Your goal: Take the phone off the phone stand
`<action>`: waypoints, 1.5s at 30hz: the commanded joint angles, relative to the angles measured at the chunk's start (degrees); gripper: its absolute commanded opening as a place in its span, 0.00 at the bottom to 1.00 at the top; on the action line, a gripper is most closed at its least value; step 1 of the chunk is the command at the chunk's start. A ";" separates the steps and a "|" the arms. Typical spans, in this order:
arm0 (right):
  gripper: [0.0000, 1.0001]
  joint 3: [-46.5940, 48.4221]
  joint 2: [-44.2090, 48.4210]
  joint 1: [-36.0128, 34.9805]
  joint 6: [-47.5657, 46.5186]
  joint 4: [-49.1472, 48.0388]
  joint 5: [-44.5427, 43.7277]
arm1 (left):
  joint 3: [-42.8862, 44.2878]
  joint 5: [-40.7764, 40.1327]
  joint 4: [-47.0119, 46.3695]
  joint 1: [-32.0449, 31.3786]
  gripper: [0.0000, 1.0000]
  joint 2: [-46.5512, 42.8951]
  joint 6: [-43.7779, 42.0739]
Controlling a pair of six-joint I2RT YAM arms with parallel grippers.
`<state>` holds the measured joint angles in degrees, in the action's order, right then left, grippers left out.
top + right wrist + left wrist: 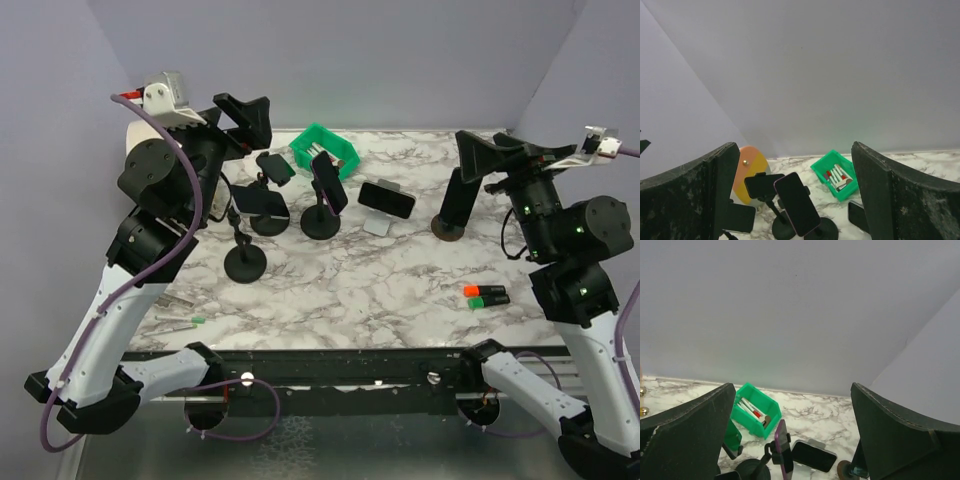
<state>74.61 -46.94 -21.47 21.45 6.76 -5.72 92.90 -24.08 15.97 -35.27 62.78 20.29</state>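
Note:
Several dark phones stand on holders at the back of the marble table [340,290]. A purple-edged phone [328,183] [782,450] [797,204] is clamped on a black round-based stand [320,222]. Left of it, two more phones [273,166] [255,200] sit on black stands. Another phone [387,198] [813,456] leans on a small white stand [378,224]. My left gripper [250,118] [792,405] hangs open above the back left, holding nothing. Raised at the back right, my right gripper [497,158] [795,150] is also open and touches no phone.
A green bin [325,150] [752,410] [836,175] with markers sits at the back. A black phone on a brown base [448,228] stands right of the other phones. Orange and green highlighters [487,295] lie front right. An orange-yellow disc [747,170] is at the far left.

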 commanded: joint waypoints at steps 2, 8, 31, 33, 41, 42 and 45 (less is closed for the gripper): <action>1.00 -3.98 0.43 -0.67 1.25 -6.05 0.86 | -7.76 5.55 -5.99 0.11 0.99 -3.40 -6.44; 1.00 -3.75 -2.21 -0.76 -1.53 -2.95 1.11 | -19.06 20.57 -13.58 0.11 0.99 -6.74 -13.12; 1.00 -26.41 5.10 -0.72 -4.98 11.11 -28.83 | -44.82 34.73 -32.56 -0.67 0.99 -18.79 -10.33; 1.00 -26.29 1.36 -0.76 -3.75 11.27 -28.53 | -45.06 35.57 -32.99 -0.72 0.99 -18.56 -9.94; 0.99 -24.54 -10.42 0.67 -0.49 4.99 -28.07 | -46.37 34.05 -33.24 -2.57 0.99 -19.73 -11.96; 0.99 -24.17 -11.77 1.12 -0.34 3.87 -28.52 | -46.60 33.54 -33.20 -2.75 0.99 -20.05 -12.29; 0.99 -21.57 -16.48 3.83 0.03 4.35 -29.58 | -46.83 32.74 -33.19 -3.18 0.99 -20.35 -12.60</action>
<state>49.80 -59.53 -20.49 19.94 14.48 -32.93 46.85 9.61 -15.86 -37.69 43.59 8.97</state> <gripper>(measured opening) 0.987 0.988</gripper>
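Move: The black phone on the round brown stand lies about 17 cm ahead of the right hand, 8 cm to its right and some 36 cm below. The landscape phone on the white stand is level with it in reach but about 19 cm farther left; the marker pens lie some 20 cm nearer the base and 5 cm farther right than the black phone. From the left hand, the black phone is roughly 13 cm ahead, 49 cm right and 37 cm down. The black phone on the brown stand is approached from above by the right hand, which drops about 30 cm, drifts right, then reaches forward near the end; its wide-open fingers tip down some 40 degrees and turn clockwise, stopping short of the phone. The open left hand also sinks, easing right and back while turning clockwise. ##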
